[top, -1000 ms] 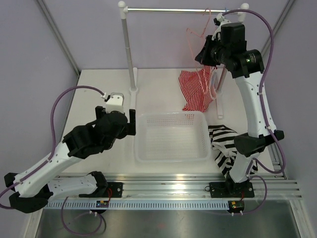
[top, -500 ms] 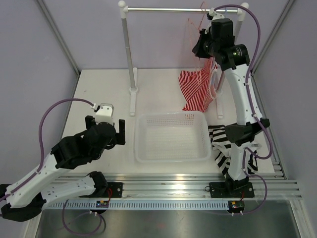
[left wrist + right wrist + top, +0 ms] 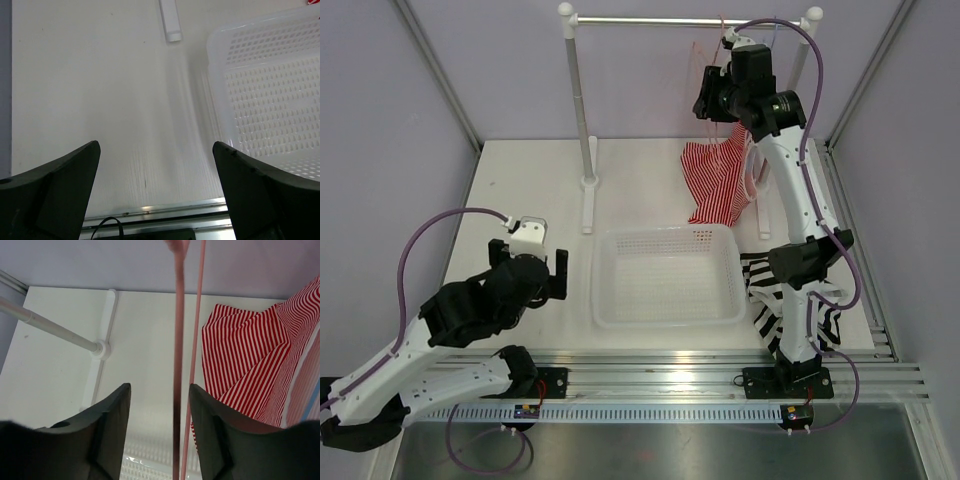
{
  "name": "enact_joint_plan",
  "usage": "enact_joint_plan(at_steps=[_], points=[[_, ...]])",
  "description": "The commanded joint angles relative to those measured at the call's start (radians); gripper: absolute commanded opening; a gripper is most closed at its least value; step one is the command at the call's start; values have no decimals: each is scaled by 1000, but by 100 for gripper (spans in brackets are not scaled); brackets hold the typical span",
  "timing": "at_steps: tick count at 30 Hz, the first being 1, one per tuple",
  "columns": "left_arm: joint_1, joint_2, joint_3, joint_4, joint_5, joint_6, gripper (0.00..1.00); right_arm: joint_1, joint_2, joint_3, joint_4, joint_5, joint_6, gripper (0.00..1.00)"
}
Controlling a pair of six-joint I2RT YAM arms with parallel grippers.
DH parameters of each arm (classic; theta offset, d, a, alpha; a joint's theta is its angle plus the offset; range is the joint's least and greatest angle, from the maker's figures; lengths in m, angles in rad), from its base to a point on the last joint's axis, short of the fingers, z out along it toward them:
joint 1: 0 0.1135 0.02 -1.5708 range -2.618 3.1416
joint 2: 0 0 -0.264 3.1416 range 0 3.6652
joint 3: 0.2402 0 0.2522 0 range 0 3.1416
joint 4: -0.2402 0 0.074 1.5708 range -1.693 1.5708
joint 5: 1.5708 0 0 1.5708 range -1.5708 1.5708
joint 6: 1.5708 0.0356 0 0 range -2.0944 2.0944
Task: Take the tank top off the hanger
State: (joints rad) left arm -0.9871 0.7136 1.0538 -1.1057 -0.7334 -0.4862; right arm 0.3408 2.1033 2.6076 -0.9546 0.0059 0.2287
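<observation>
The black-and-white striped tank top (image 3: 767, 320) lies crumpled on the table at the right, by the right arm's base, off any hanger. The pink hanger (image 3: 704, 62) hangs bare from the rail. My right gripper (image 3: 711, 100) is raised to it. In the right wrist view its jaws (image 3: 159, 390) are open, with one pink wire (image 3: 178, 365) passing between the fingers and not clamped. My left gripper (image 3: 530, 258) is open and empty over the table left of the basket, and it also shows in the left wrist view (image 3: 156, 150).
A red-and-white thin-striped top (image 3: 720, 180) hangs beside the pink hanger and shows in the right wrist view (image 3: 250, 355). A white perforated basket (image 3: 665, 318) sits mid-table, its rim also in the left wrist view (image 3: 217, 100). The rack's rail (image 3: 650, 19) and post (image 3: 582, 110) stand at the back.
My right gripper has moved left and up along the rail to the pink hanger. My left arm has drawn back to the left, away from the basket.
</observation>
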Motion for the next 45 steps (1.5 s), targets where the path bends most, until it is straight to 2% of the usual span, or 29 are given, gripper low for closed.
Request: enact_joint_plan(at_steps=[1, 2, 4, 8, 12, 14, 16, 17, 18, 19, 20, 22, 23, 24, 27, 28, 32, 34, 38, 42, 45], points=[[2, -26, 12, 30, -24, 54, 99, 20, -92, 6, 50, -56, -28, 60], [2, -28, 31, 26, -34, 61, 99, 23, -106, 5, 50, -78, -31, 82], [2, -32, 49, 24, -63, 69, 99, 21, -155, 5, 37, -90, -31, 99], [2, -46, 57, 39, -149, 60, 99, 21, -252, -46, -1, -81, -35, 99], [7, -62, 5, 125, -192, 46, 99, 23, -415, -199, -9, -47, -46, 100], [77, -62, -11, 164, -164, 64, 99, 21, -485, -256, -18, 27, -54, 99], [190, -83, -46, 222, -98, 84, 99, 21, -604, -386, -15, 141, -52, 100], [230, -97, -60, 249, -59, 110, 99, 21, -649, -505, -16, 188, -40, 99], [311, -117, -92, 291, 18, 127, 99, 20, -734, -568, -41, 274, -8, 99], [352, -123, -92, 299, 41, 127, 99, 20, -777, -637, -52, 310, -8, 99], [387, -126, -104, 300, 54, 120, 99, 20, -822, -790, -56, 336, 32, 100], [468, -129, -107, 294, 74, 110, 99, 20, -958, -935, -67, 393, 98, 99], [490, -128, -113, 297, 86, 107, 99, 20, -1003, -1063, -69, 419, 118, 99], [508, -126, -115, 308, 122, 112, 99, 20, -1085, -1122, -76, 458, 150, 99], [562, -97, -120, 325, 205, 129, 99, 20, -1184, -1285, -134, 590, 246, 100], [577, -89, -117, 322, 216, 129, 99, 20, -1197, -1305, -153, 650, 311, 100], [593, -89, -120, 325, 252, 135, 99, 18, -1241, -1444, -145, 649, 420, 100], [594, -106, -127, 334, 265, 139, 99, 0, -1205, -1497, -157, 655, 496, 100], [594, -131, -135, 340, 269, 140, 99, -133, -1080, -1567, -164, 510, 541, 99], [594, -138, -137, 342, 278, 143, 99, -276, -1088, -1715, -11, 386, 580, 100], [594, -137, -138, 348, 298, 149, 99, -316, -995, -1813, 95, 323, 615, 99]])
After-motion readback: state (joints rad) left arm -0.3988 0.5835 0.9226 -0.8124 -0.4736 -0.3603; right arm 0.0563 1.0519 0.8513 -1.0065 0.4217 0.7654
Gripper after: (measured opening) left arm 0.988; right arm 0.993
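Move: The tank top lies crumpled on the table about 30 cm back from the right hand, 24 cm to its right and 34 cm below. The emptied pink hanger is still between those fingers; the red-striped garment hangs about 8 cm to their right, level fore and aft, 20 cm lower, and the basket is 24 cm back, 6 cm left and 34 cm below. From the left hand the tank top lies 55 cm right, 3 cm ahead and 23 cm below. Already half open, the right fingers spread wide and leave the pink hanger, the arm drawing back some 30 cm and rightward, first rising about 10 cm, then sinking steeply towards the tank top while the wrist turns clockwise and tips down until the open fingers point mostly downward over the cloth. The empty left hand swings left, away from the basket, and slightly forward, turning counter-clockwise. ##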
